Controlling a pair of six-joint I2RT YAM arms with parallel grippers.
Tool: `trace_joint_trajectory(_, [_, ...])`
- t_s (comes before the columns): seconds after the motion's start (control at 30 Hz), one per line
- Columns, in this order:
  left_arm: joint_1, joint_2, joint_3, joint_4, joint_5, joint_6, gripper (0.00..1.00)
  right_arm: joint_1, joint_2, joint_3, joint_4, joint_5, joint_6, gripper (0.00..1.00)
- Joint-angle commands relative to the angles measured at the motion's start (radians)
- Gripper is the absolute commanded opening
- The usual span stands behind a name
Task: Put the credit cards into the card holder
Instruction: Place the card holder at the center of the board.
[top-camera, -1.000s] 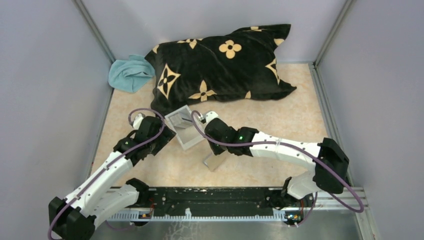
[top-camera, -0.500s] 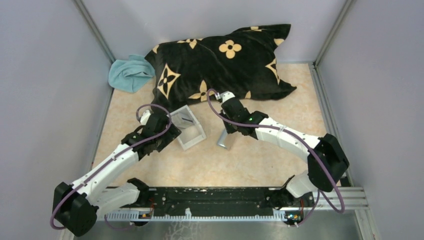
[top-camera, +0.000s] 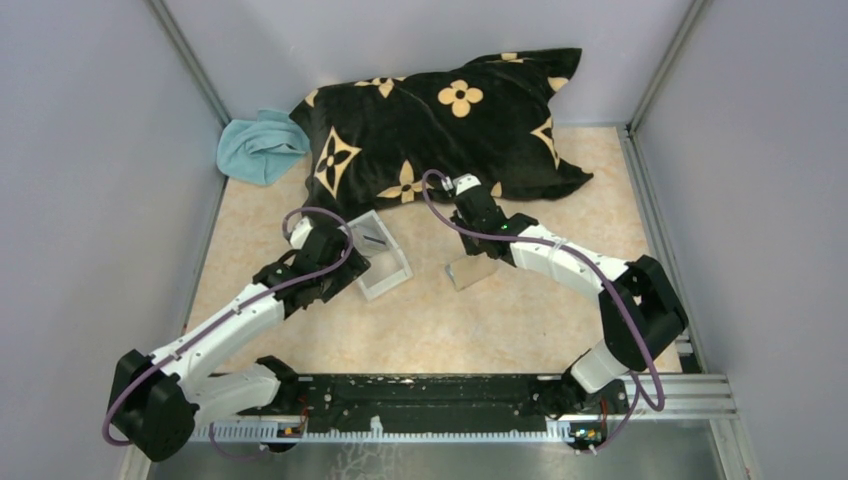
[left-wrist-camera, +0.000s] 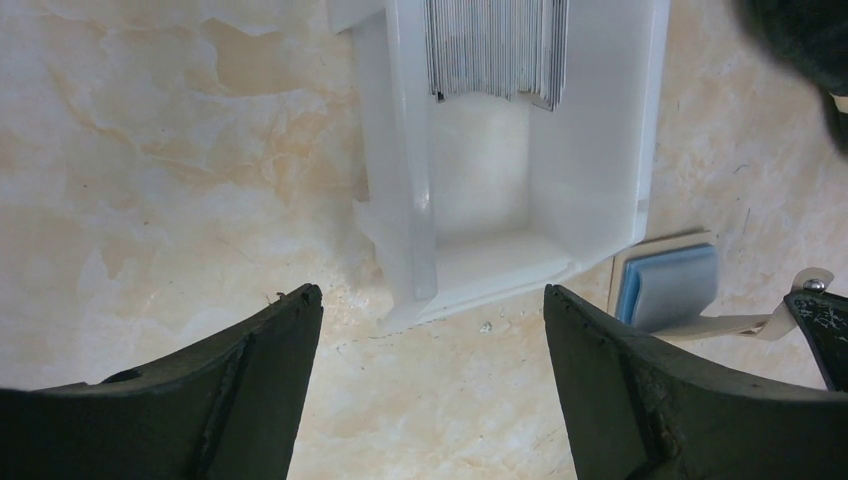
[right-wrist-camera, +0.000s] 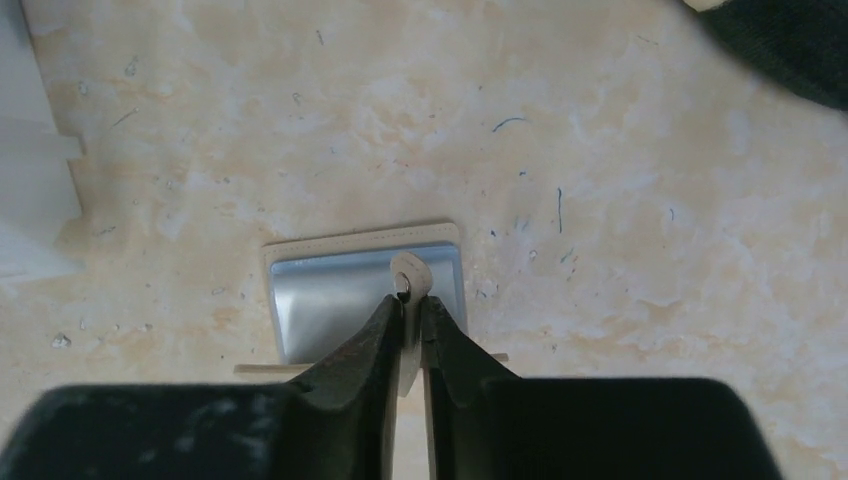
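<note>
The tan card holder (top-camera: 468, 273) is held partly open, one half on the table, its grey inner pocket (right-wrist-camera: 335, 300) facing up. My right gripper (right-wrist-camera: 410, 298) is shut on the holder's tab, and the snap stud shows just past the fingertips. Several credit cards (left-wrist-camera: 497, 45) stand on edge as a grey stack at the far end of the clear tray (left-wrist-camera: 600, 150). My left gripper (left-wrist-camera: 430, 290) hangs open over the table at the tray's near end, holding nothing. From the left wrist view the card holder (left-wrist-camera: 665, 288) lies just right of the tray.
A black pillow with tan flowers (top-camera: 440, 125) lies across the back, close behind the right wrist. A teal cloth (top-camera: 258, 148) sits in the back left corner. Grey walls close in both sides. The clear tray (top-camera: 378, 272) lies between the two arms.
My right arm has swung the card holder from the front centre toward the back right and now holds it partly open. The left arm has crept forward beside the tray, which has stayed still.
</note>
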Motion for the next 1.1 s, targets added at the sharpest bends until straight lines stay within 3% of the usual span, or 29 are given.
trace_joint_trajectory(0.0, [-0.014,0.012,0.033,0.041,-0.024,0.018,0.87,-0.009,-0.025,0.003,-0.030,0.067,0.024,0.23])
trace_joint_trajectory(0.07, [-0.019,0.023,0.041,0.043,-0.027,0.023,0.87,-0.010,-0.038,-0.013,-0.034,0.071,0.042,0.43])
trace_joint_trajectory(0.17, [-0.030,0.037,0.054,0.045,-0.036,0.031,0.87,-0.009,-0.065,-0.023,-0.041,0.075,0.065,0.52])
trace_joint_trajectory(0.3, [-0.058,0.052,0.082,0.055,-0.057,0.060,0.87,-0.009,-0.108,-0.016,-0.077,0.086,0.115,0.53])
trace_joint_trajectory(0.57, [-0.185,0.186,0.232,0.138,-0.084,0.232,0.84,-0.010,-0.163,-0.085,-0.119,0.019,0.427,0.53])
trace_joint_trajectory(0.83, [-0.228,0.423,0.373,0.279,0.052,0.419,0.84,-0.019,-0.203,-0.245,0.028,-0.094,0.672,0.53])
trace_joint_trajectory(1.07, [-0.236,0.627,0.507,0.330,0.123,0.515,0.83,-0.115,-0.225,-0.394,0.227,-0.203,0.825,0.54])
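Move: Hanging from its strap between the right fingertips, the card holder has its middle about 5 cm below the right hand, some 2 cm back and 1 cm left; from the left hand it lies roughly 23 cm right, 6 cm ahead and 5 cm down. The white tray is about 9 cm ahead of the left hand, 4 cm right and 8 cm lower. From the right hand, the pillow's middle is about 30 cm ahead and 3 cm left. Opening its fingers to about half, the right hand lets go of the card holder's strap, draws back some 7 cm, lifts briefly, then sinks to 5 cm below its start beside the holder's near right side, turning clockwise and tipping steeper. The left hand, kept open, swings about 16 cm right and 7 cm forward away from the tray towards the holder, rising then sinking partway and turning some 30 degrees clockwise. ##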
